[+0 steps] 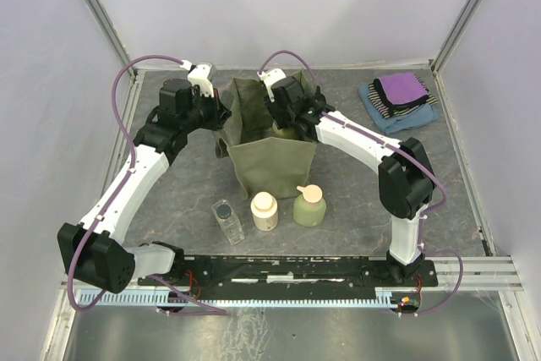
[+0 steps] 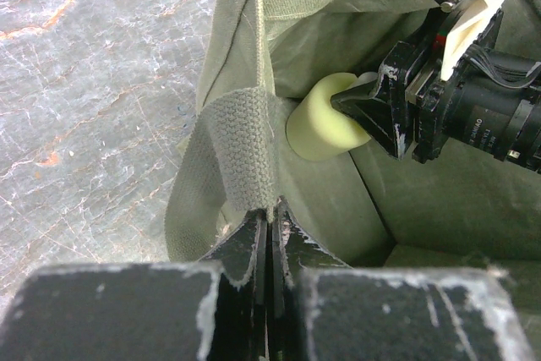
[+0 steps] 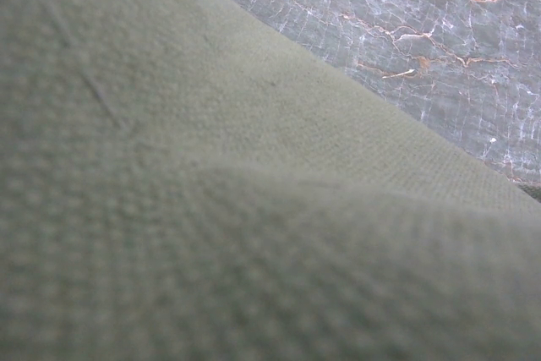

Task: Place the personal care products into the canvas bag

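The olive-green canvas bag [image 1: 269, 156] stands open at the table's middle. My left gripper [image 1: 221, 114] is shut on the bag's left rim at the webbing handle [image 2: 241, 145], its jaws [image 2: 270, 213] pinched together on the fabric. My right gripper [image 1: 287, 120] reaches down inside the bag and is shut on the yellow-green bottle [image 2: 317, 124], as the left wrist view shows, with one dark finger [image 2: 372, 116] across it. In front of the bag stand the clear square bottle [image 1: 226, 219], the cream jar-like bottle [image 1: 265, 210] and the round green bottle with peach cap [image 1: 309, 205].
Folded purple, striped and blue cloths [image 1: 397, 99] lie at the back right. Bag fabric [image 3: 211, 209] fills the right wrist view, hiding its fingers; a strip of grey marbled table [image 3: 406, 31] shows at top right.
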You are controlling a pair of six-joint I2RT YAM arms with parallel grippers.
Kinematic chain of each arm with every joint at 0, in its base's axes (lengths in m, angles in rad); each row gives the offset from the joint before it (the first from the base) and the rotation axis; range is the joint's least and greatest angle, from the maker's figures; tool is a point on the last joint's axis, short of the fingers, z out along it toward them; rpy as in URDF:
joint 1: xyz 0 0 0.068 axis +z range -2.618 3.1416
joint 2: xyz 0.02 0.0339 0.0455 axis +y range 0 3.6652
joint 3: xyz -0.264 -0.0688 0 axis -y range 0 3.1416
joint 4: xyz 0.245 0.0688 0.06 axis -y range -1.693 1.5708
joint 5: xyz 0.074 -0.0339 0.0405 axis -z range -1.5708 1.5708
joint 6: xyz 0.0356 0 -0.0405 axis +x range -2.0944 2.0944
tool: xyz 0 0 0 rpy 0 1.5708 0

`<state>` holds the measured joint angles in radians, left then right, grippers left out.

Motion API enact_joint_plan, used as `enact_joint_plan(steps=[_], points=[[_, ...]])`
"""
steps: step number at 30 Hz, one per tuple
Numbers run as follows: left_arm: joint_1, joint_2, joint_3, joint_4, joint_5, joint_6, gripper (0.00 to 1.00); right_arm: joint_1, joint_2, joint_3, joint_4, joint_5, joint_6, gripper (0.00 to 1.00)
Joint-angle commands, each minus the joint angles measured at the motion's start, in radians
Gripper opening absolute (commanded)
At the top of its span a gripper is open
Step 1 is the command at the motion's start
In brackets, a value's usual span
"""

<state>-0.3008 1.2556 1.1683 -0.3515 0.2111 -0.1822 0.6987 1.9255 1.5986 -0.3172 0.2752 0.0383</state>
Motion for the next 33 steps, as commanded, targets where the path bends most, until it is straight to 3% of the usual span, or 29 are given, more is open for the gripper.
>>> enact_joint_plan(steps=[1, 2, 6, 7, 13, 17, 23, 28, 33], points=[[-0.001, -0.009, 0.009, -0.011, -0.009, 0.025, 0.03, -0.012, -0.015, -0.016, -0.026, 0.048, -0.011, 0.25], [-0.001, -0.007, 0.011, -0.011, -0.009, 0.023, 0.03, -0.013, -0.021, -0.012, -0.025, 0.050, -0.010, 0.35], [-0.001, -0.002, 0.011, -0.009, -0.004, 0.021, 0.03, -0.016, -0.049, 0.035, 0.015, 0.092, -0.017, 0.89], [-0.001, 0.000, 0.013, -0.009, -0.001, 0.022, 0.03, -0.020, -0.051, 0.063, 0.017, 0.093, -0.025, 0.94], [-0.001, -0.009, 0.008, -0.009, -0.006, 0.025, 0.03, -0.037, -0.067, 0.304, -0.149, -0.013, 0.005, 1.00], [-0.001, -0.012, -0.003, -0.008, -0.007, 0.023, 0.03, -0.037, -0.160, 0.351, -0.245, -0.048, 0.030, 1.00], [-0.001, -0.003, -0.007, -0.002, -0.003, 0.020, 0.03, -0.037, -0.405, 0.260, -0.384, -0.077, 0.031, 1.00], [-0.002, 0.003, -0.005, 0.008, -0.006, 0.021, 0.03, -0.037, -0.629, 0.071, -0.517, -0.070, 0.087, 1.00], [-0.001, 0.019, 0.007, 0.024, -0.005, 0.022, 0.03, -0.030, -0.776, -0.101, -0.660, -0.279, 0.078, 1.00]])
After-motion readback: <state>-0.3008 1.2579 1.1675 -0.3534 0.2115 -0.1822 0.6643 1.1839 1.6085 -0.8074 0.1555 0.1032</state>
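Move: The right hand, down inside the canvas bag, still grips the yellow pump bottle by its pump; the bottle's middle lies about 6 cm straight below, and the bag's middle some 4 cm back and 4 cm left, level. The green pump bottle stands roughly 24 cm back, 6 cm right and the white bottle 24 cm back, 6 cm left, both 7 cm lower. From the left hand, the yellow bottle is about 7 cm ahead, 16 cm right and 16 cm down. Shifting barely a centimetre right as its fingers spread wide, the right hand lets go of the yellow bottle's pump, rises nearly straight up out of the bag, then sweeps back and right past the right rim, climbing some 24 cm in all before easing down slightly. The wrist rolls left side up, about 15 degrees. The left hand stays put, its fingers still pinching the bag's left rim. ##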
